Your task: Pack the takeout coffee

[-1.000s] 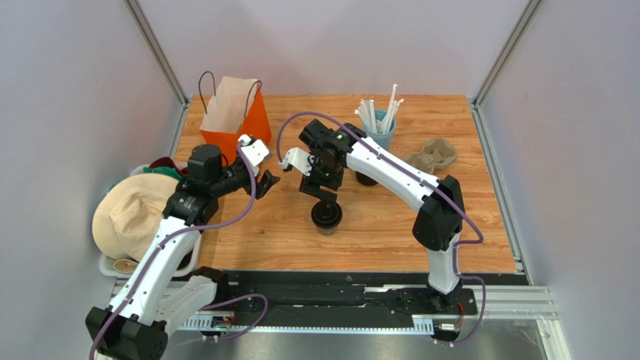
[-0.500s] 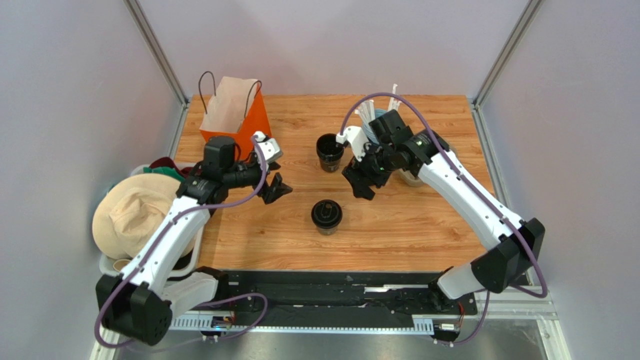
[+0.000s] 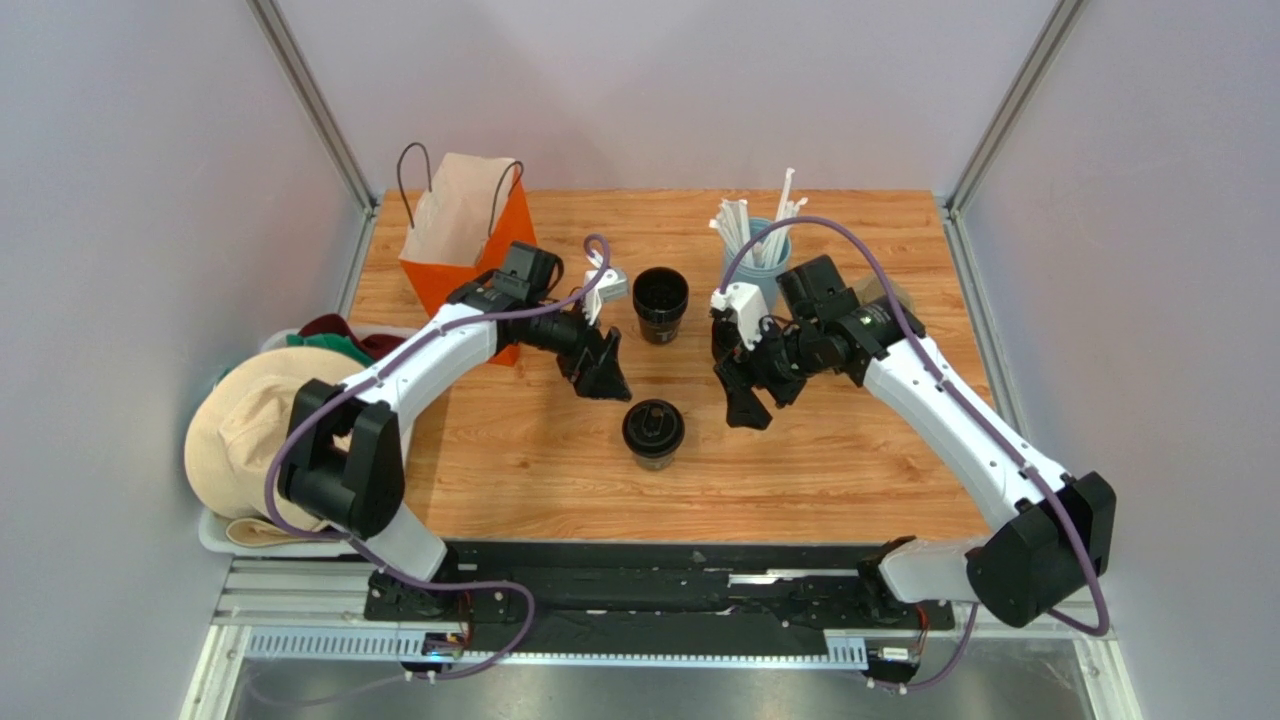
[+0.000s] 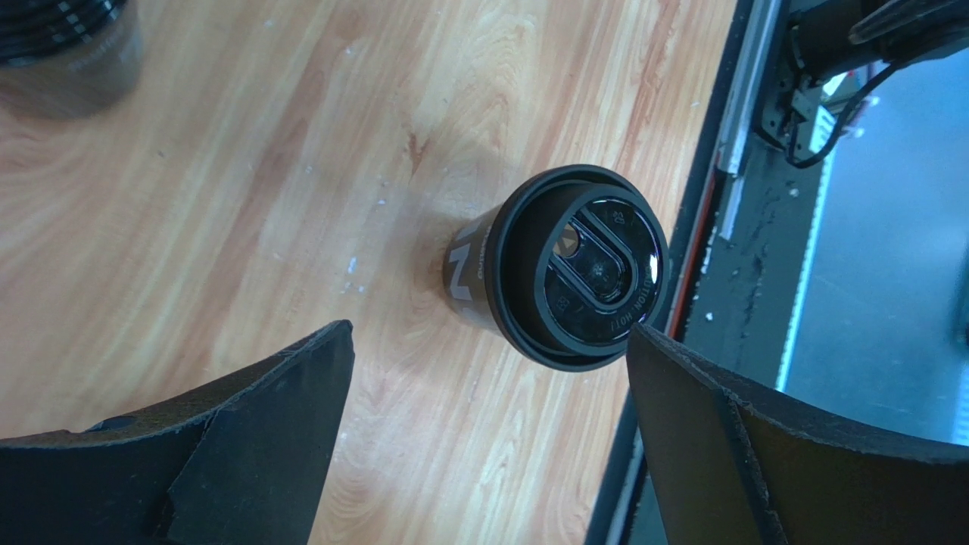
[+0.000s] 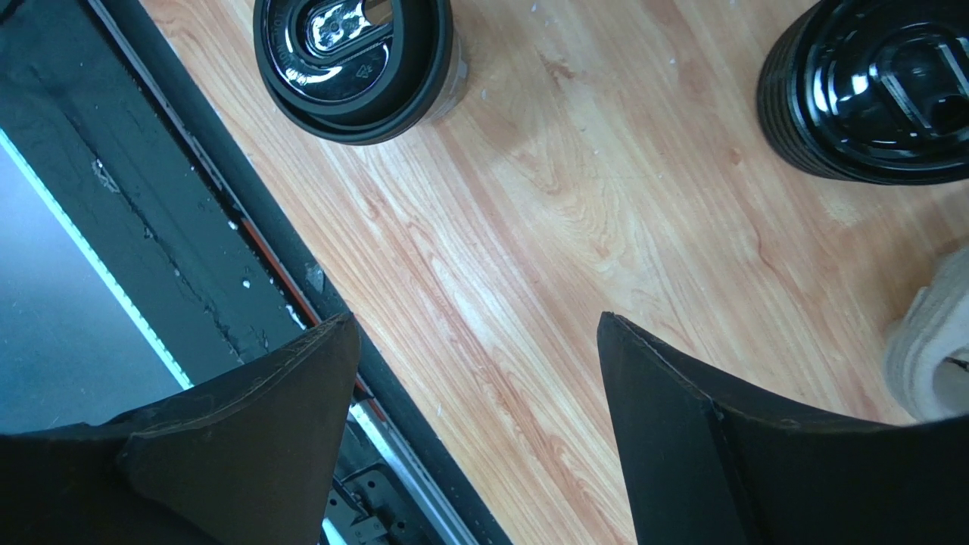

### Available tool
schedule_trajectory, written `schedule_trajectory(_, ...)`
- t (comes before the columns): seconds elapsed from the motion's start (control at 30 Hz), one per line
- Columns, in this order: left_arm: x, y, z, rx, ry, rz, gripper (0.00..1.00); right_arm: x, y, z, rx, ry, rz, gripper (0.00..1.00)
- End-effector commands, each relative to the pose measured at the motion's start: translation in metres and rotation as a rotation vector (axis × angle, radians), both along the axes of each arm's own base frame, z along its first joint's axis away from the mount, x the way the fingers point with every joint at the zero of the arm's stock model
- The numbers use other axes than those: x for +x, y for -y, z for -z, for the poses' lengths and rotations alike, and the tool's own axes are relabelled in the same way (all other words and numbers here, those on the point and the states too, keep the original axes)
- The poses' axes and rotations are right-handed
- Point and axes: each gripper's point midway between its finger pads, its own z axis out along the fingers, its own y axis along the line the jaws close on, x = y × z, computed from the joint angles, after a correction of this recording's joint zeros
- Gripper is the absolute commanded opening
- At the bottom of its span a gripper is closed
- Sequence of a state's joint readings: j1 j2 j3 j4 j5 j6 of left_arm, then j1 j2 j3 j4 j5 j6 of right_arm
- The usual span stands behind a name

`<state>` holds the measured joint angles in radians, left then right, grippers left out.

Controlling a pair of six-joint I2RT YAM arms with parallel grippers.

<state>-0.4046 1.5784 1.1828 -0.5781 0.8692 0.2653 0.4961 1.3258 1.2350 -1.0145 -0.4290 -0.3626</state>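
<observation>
The takeout coffee, a dark cup with a black lid, stands upright on the wooden table near its front edge. My left gripper hovers just behind and left of it, open and empty. The left wrist view looks down on the lidded coffee just past my left gripper. My right gripper hangs open and empty to the coffee's right. In the right wrist view the coffee sits far ahead of my right gripper, with bare wood between the fingers.
A second dark round cup-like stack stands behind the coffee. An orange paper bag stands open at the back left. A pale blue cup of straws and a cardboard cup tray sit at the back right. A bin with a hat lies left of the table.
My right gripper left the spot over the lidded coffee and swung right, uncovering the second dark stack. My left arm reached right toward the coffee and its jaws spread wider.
</observation>
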Motion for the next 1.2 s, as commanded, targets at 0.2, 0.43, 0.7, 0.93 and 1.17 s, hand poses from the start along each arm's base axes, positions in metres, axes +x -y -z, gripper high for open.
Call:
schedule_trajectory(0.2,-0.025,0.022,0.0,0.009,-0.166,0.069,0.99,0.01,0.001,-0.014,0.067,0.123,0.032,0.81)
schedule_trajectory(0.43,-0.028,0.022,0.015,0.051,-0.211,0.057,0.99,0.014,0.005,-0.003,0.045,0.139,0.041,0.8)
schedule_trajectory(0.7,-0.027,0.03,0.025,0.089,-0.204,0.045,0.99,0.013,0.005,-0.003,0.047,0.145,0.039,0.79)
schedule_trajectory(0.93,-0.024,0.036,0.035,0.118,-0.204,0.033,0.99,0.012,0.005,-0.002,0.051,0.145,0.036,0.78)
schedule_trajectory(1.17,-0.018,0.037,0.041,0.135,-0.198,0.011,0.99,0.011,0.005,-0.002,0.054,0.144,0.033,0.76)
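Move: The lidded coffee cup stands about 7 cm back and 4 cm to the right of the left hand, its middle some 9 cm below. The open black cup is roughly 13 cm ahead and 6 cm right of that hand, and the stack of lids about 9 cm ahead and 17 cm right, both at similar depth. From the right hand the lidded cup lies around 12 cm left, 4 cm back and 11 cm lower. The lidded cup is approached by the left hand, fingers staying wide open: first the hand slides back and to the right, about 3 cm each way, then mostly sinks, some 5 cm in all. The wrist tilts about 15 degrees on the way, pointing the fingers more steeply down, and the rear finger comes in over the lid without a visible grip. ##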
